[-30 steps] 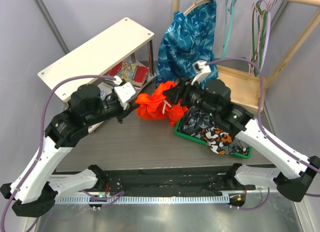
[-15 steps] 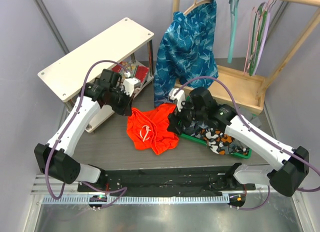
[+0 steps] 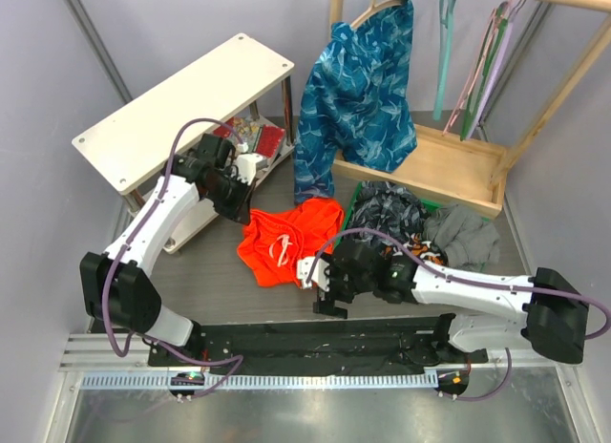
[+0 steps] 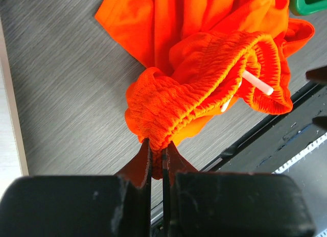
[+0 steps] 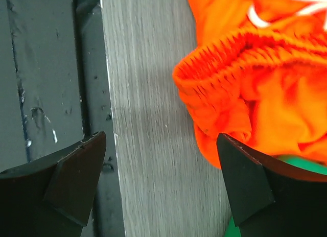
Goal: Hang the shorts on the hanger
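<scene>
The orange-red shorts [image 3: 291, 241] lie crumpled on the grey table, waistband and white drawstring [image 4: 255, 83] showing. My left gripper [image 3: 248, 212] is shut on a bunched piece of the waistband at the shorts' far left corner; in the left wrist view the fingertips [image 4: 157, 145] pinch the shorts [image 4: 204, 58]. My right gripper [image 3: 320, 290] is open and empty, low at the shorts' near edge; in the right wrist view [image 5: 161, 145] the shorts [image 5: 265, 78] lie just ahead, untouched. The teal hanger [image 3: 441, 52] hangs on the wooden rail at the back right.
A blue leaf-patterned garment [image 3: 358, 80] hangs on the rack. Pink and lilac hangers [image 3: 489, 61] hang beside the teal one. A green tray [image 5: 232, 229] of dark clothes [image 3: 387, 209] and a grey cloth [image 3: 468, 235] sit right. A white shelf [image 3: 181, 109] stands left. A black mat [image 3: 315, 343] lines the near edge.
The shorts came down from mid-air and now lie on the table. My right gripper let go of them and moved toward the near edge, open. My left gripper still holds the waistband.
</scene>
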You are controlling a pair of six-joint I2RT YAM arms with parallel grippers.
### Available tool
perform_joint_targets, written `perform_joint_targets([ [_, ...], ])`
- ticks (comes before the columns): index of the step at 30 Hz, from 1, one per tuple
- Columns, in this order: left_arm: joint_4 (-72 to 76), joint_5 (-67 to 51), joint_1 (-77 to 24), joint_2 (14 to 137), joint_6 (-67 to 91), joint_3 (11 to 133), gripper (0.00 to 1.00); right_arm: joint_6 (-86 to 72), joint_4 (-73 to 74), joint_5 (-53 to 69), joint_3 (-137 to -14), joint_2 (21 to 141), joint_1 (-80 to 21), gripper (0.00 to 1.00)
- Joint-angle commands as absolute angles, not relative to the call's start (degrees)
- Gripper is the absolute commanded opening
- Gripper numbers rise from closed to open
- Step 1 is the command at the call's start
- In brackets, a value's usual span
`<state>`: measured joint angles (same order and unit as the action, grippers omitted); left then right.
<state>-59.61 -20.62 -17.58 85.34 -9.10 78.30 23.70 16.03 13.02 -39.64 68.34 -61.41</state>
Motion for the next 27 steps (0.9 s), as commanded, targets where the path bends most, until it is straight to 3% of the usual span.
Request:
perform_joint_targets([
  [1, -57.3, -22.2, -16.7, 85.2, -8.7, 78.3, 0.0, 20.6, -1.5, -0.9, -37.7, 69.5, -65.8, 0.95],
  [4, -57.0, -23.2, -16.5, 85.0, -8.8, 77.9, 0.0, 17.5, -6.3, -9.6, -39.9, 75.6, -66.3, 0.91],
  [8, -57.0, -23.5, -16.3, 84.2, -9.1, 77.7, 0.0, 15.0, -6.1, -13.8, -44.9, 82.7, -65.6, 0.69],
  [9, -57.2, -23.9, -15.8, 83.5, -8.9, 77.8, 0.0, 14.5, -4.5, -13.6, -45.8, 83.2, -65.2, 0.41],
  [10, -57.5, -24.2, -15.5, 83.1, -8.6, 78.0, 0.0, 14.0, -2.7, -12.7, -48.1, 82.8, -65.0, 0.24],
  [12, -58.4, -24.8, -14.4, 81.7, -8.4, 78.9, 0.0, 13.6, 2.5, -13.0, -49.8, 79.1, -63.6, 0.01],
  [20, -66.1, -25.1, -14.2, 73.9, -13.5, 87.8, 0.0, 15.7, 16.1, -5.8, -62.1, 64.5, -61.3, 0.01],
  [27, -71.4, -20.8, -14.2, 72.9, -13.3, 107.3, 0.0, 26.2, 25.8, -6.5, -76.4, 61.7, -61.2, 0.01],
])
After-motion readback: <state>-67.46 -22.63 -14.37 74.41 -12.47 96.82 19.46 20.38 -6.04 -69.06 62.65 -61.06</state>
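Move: Some 6 cm ahead of the open right hand, 4 cm to its left and 2 cm lower lies the loose end of the shorts' waistband; the green basket's middle is about 11 cm ahead and 21 cm to the right of that hand, and the blue shirt's lower end about 21 cm straight ahead. The left hand already holds the waistband's other end; from it the loose end lies roughly 10 cm back, 12 cm right and 7 cm below. Reaching forward and slightly left while sinking about 2 cm, the right hand closes its open fingers on the loose waistband end, then rises some 25 cm with it, its fingers levelling out and swinging about 20 degrees clockwise. The left hand keeps its pinch, waits for that grip, then lifts its end about 15 cm, tilting its fingertips up and forward some 20 degrees. ##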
